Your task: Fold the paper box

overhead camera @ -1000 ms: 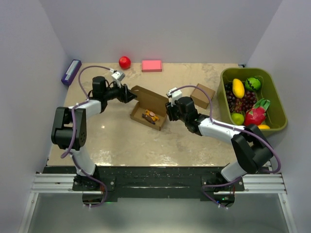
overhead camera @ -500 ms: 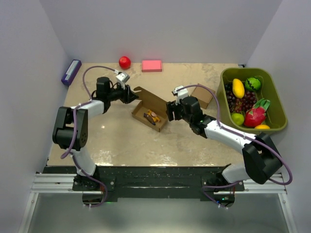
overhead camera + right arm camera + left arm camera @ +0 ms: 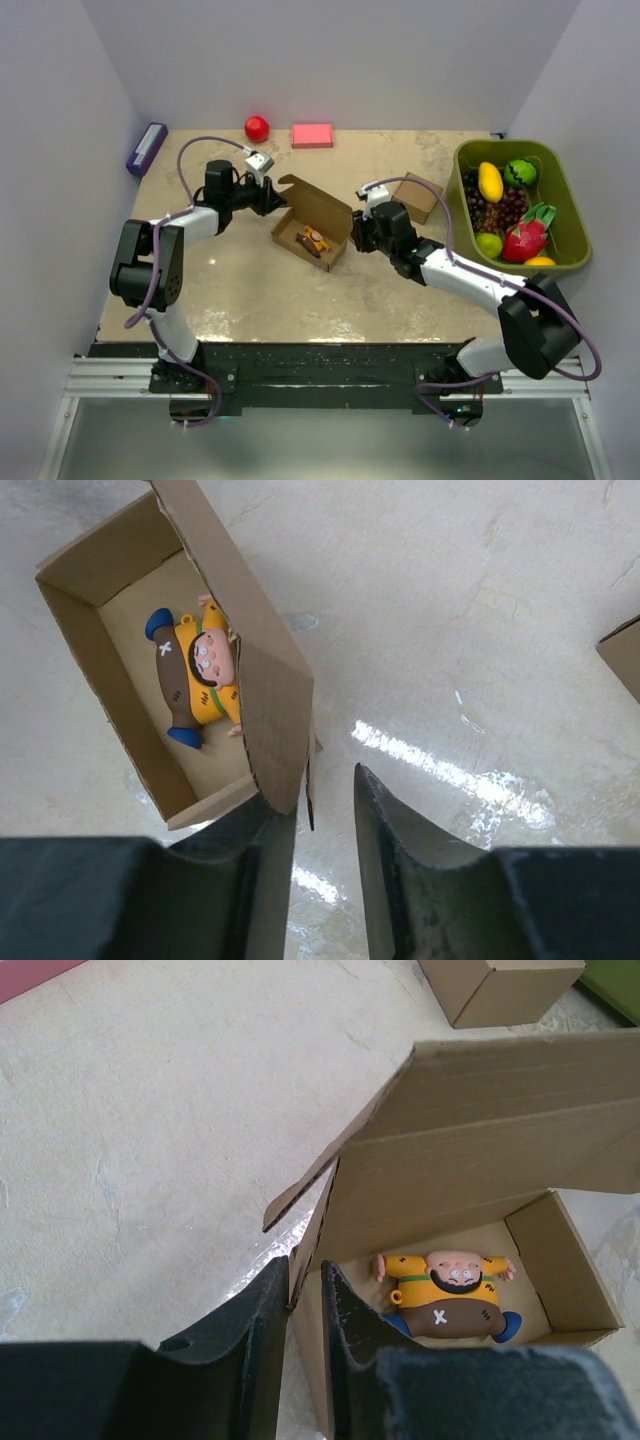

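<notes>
The paper box (image 3: 312,224) is a low oblong brown carton mid-table, its lid (image 3: 500,1120) raised. A toy figure (image 3: 445,1295) in a yellow shirt lies inside it. My left gripper (image 3: 276,197) is at the box's left end. In the left wrist view the left gripper (image 3: 303,1265) has its fingers (image 3: 268,1350) closing on the lid's left side flap. My right gripper (image 3: 358,232) is at the box's right end. In the right wrist view the right gripper (image 3: 320,790) stands open around the lid's side flap (image 3: 275,715). The flap lies against the left finger, with a gap to the right finger (image 3: 385,850).
A smaller squarish cardboard box (image 3: 417,197) sits behind the right gripper. A green basket (image 3: 556,172) of fruit stands at the right edge. A red ball (image 3: 257,128), a pink block (image 3: 312,135) and a purple item (image 3: 146,148) lie along the back.
The left gripper has slid slightly right and is closing on the lid's left side flap. The right gripper widened, then narrowed around the lid flap, and the box shifted slightly right.
</notes>
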Available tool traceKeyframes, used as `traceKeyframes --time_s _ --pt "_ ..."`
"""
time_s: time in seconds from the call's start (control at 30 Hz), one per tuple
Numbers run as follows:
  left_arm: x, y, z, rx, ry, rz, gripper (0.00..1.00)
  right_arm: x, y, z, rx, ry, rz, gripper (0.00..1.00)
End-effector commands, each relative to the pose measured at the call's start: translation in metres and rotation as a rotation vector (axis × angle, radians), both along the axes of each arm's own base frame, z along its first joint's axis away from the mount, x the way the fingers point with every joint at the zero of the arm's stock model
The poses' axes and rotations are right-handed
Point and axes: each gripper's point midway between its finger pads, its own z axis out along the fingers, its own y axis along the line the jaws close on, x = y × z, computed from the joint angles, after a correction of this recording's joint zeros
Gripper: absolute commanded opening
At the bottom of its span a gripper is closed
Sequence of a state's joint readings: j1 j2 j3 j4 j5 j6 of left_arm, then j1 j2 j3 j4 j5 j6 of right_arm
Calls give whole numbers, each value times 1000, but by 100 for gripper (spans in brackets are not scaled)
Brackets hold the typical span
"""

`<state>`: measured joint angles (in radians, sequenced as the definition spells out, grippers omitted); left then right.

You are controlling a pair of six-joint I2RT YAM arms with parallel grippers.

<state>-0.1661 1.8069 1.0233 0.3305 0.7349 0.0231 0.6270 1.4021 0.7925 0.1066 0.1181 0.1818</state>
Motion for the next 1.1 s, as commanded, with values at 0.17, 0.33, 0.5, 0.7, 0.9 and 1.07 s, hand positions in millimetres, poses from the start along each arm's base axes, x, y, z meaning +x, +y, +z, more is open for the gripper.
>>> traceKeyframes --time_s 0.17,0.33,0.5,0.7,0.9,1.07 --pt "0 -17 32 17 -100 -8 8 3 -11 5 -18 -9 -60 17" --pt "-1 -23 32 87 -112 77 0 13 -18 12 -32 -35 -129 4" --pt "-6 -25 38 102 -100 207 0 26 -13 20 -31 -59 -206 0" --pt "-7 -22 39 112 -91 358 0 41 -10 31 11 -105 -333 0" --pt "-19 -10 19 98 -55 515 0 49 6 24 48 -106 -414 0" --pt "-37 -14 7 54 -41 552 0 40 28 13 45 -97 -428 0"
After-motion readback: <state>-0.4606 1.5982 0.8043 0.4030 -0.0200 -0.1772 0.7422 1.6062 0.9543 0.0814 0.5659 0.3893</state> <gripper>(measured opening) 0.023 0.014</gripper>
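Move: The box's left rear corner, under the raised lid, is between the left hand's open fingertips, about 1 cm to its right and level ahead. The right rear corner lies at the right hand's fingertips, about 1 cm ahead and 1 cm left. The toy in the tray is roughly 7 cm back, 7 cm right of and 6 cm below the left hand. The small brown box is some 11 cm ahead, 15 cm right of and 4 cm below the right hand. Both grippers shut on the cardboard at the two rear corners of the box, the left hand easing nearly 3 cm right and the right hand about 2 cm left as they pinch it. Keeping hold, they swing the box round counter-clockwise: the left draws back about 3 cm, rising slightly and sinking again while its wrist turns some 25 degrees counter-clockwise, and the right pushes forward about 3.5 cm, slipping back rightwards as its wrist turns some 20 degrees clockwise. ##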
